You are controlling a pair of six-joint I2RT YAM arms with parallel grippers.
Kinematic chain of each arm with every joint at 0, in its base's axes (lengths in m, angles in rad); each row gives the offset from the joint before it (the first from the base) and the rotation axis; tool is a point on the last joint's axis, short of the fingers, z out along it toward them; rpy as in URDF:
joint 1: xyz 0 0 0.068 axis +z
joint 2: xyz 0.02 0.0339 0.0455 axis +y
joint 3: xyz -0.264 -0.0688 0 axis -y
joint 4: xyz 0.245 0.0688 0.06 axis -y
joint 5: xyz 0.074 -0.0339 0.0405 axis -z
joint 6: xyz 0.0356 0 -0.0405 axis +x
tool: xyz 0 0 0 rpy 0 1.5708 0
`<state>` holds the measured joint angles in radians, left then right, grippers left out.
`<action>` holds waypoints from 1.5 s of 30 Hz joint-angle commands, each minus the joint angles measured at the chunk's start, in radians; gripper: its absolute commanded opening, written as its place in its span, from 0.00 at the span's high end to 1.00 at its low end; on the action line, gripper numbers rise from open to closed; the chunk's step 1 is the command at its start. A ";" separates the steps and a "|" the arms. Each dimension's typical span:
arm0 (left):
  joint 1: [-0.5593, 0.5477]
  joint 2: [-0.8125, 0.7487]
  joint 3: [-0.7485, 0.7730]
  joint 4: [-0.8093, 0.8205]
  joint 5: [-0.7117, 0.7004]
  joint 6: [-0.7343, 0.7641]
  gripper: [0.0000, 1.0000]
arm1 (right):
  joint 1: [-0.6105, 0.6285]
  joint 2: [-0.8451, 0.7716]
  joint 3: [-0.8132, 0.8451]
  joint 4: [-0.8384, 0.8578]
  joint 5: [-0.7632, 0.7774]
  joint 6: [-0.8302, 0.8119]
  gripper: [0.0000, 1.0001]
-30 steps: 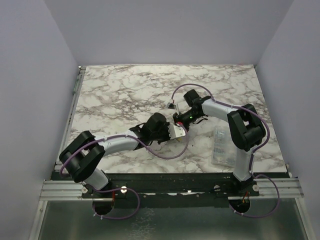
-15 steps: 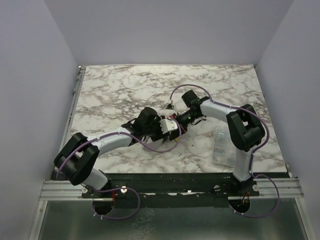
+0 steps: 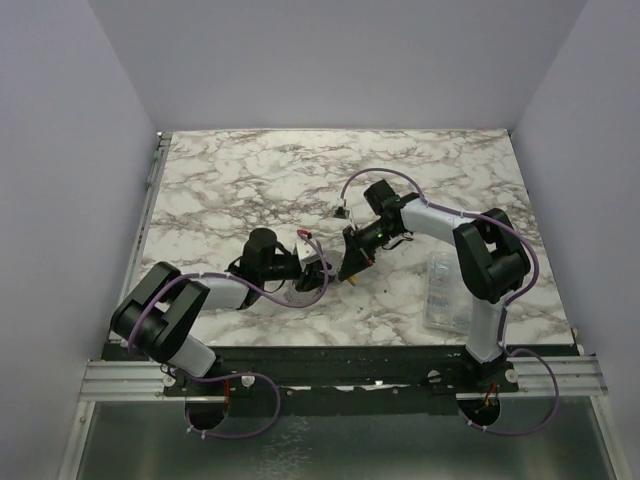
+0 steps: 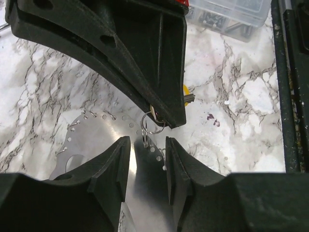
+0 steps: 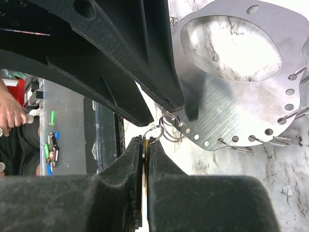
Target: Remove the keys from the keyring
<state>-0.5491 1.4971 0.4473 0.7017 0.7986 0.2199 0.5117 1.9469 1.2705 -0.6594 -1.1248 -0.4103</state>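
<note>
In the right wrist view my right gripper (image 5: 145, 143) is shut on a thin yellow key (image 5: 144, 147), seen edge-on. The key hangs on a small wire keyring (image 5: 153, 134), linked to a second ring (image 5: 170, 127) through a hole in a flat grey metal plate (image 5: 227, 113). In the left wrist view my left gripper (image 4: 146, 145) stands open over the plate's (image 4: 96, 135) edge, and the keyring (image 4: 152, 126) sits just ahead of its fingertips. The key (image 4: 185, 93) shows under the right gripper's fingers (image 4: 159, 72). From above, both grippers (image 3: 318, 272) (image 3: 350, 266) meet mid-table.
A clear plastic box (image 3: 445, 290) lies on the marble table at the right, also seen in the left wrist view (image 4: 227, 12). More wire rings (image 5: 236, 145) hang along the plate's rim. A person's hand (image 5: 9, 113) shows beyond the table's near edge.
My left gripper has opened and turned, its fingertips still close to the right gripper. The right gripper has stayed shut on the key, nearly in place.
</note>
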 commanded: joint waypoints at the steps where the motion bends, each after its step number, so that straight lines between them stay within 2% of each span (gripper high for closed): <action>1: 0.001 0.047 -0.028 0.222 0.090 -0.060 0.61 | 0.007 -0.022 0.011 -0.025 -0.053 -0.027 0.99; 9: 0.003 0.122 -0.047 0.330 0.100 -0.063 0.69 | 0.006 -0.022 0.013 -0.035 -0.059 -0.040 0.99; 21: 0.006 0.195 -0.079 0.423 0.112 -0.069 0.73 | 0.006 -0.020 0.017 -0.048 -0.066 -0.050 0.99; 24: 0.006 0.200 -0.076 0.444 0.102 -0.089 0.83 | 0.006 -0.017 0.018 -0.049 -0.063 -0.051 0.99; 27: 0.006 0.185 -0.074 0.444 0.078 -0.122 1.00 | 0.006 -0.014 0.019 -0.049 -0.057 -0.050 0.99; 28: 0.006 0.171 -0.076 0.433 0.050 -0.132 1.00 | 0.006 -0.015 0.018 -0.044 -0.052 -0.046 0.99; 31: -0.003 0.094 -0.043 0.243 -0.033 -0.068 1.00 | 0.006 -0.020 0.017 -0.028 -0.037 -0.026 0.99; 34: -0.069 0.005 0.021 -0.082 -0.214 0.142 1.00 | 0.006 -0.024 0.017 -0.012 -0.023 -0.002 0.99; 38: -0.151 0.000 0.142 -0.322 -0.378 0.143 1.00 | 0.006 -0.029 0.015 0.008 -0.001 0.023 0.99; 41: -0.257 0.019 0.222 -0.446 -0.577 0.254 1.00 | 0.006 -0.035 0.011 0.013 0.006 0.029 0.99; 45: -0.286 0.040 0.281 -0.552 -0.698 0.311 1.00 | 0.007 -0.049 0.002 0.025 0.012 0.038 0.99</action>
<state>-0.7940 1.5097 0.6487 0.3084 0.3210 0.4156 0.4900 1.9446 1.2705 -0.6739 -1.0550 -0.3958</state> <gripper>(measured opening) 0.017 0.058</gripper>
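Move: The small wire ring linking key and plate hangs just off the left fingertips, about 1 cm to their right and 1 cm below. The yellow-headed key lies about 5 cm to the right of the left hand, 2 cm back and 1 cm lower; the metal plate's middle is some 4 cm to its left, 2 cm ahead and 3 cm below. From the right hand, which already pinches the key, the ring is roughly 2 cm left and 1 cm ahead. The left fingers, part open at first, settle about 1 cm down and right and shut on the wire ring beside the plate's rim. Gripping it, they push on right, forward and down about 3 cm towards the right gripper, tipping some 25 degrees more steeply downward. The right hand keeps its pinch on the key and is carried about 1.5 cm right, forward and down. ##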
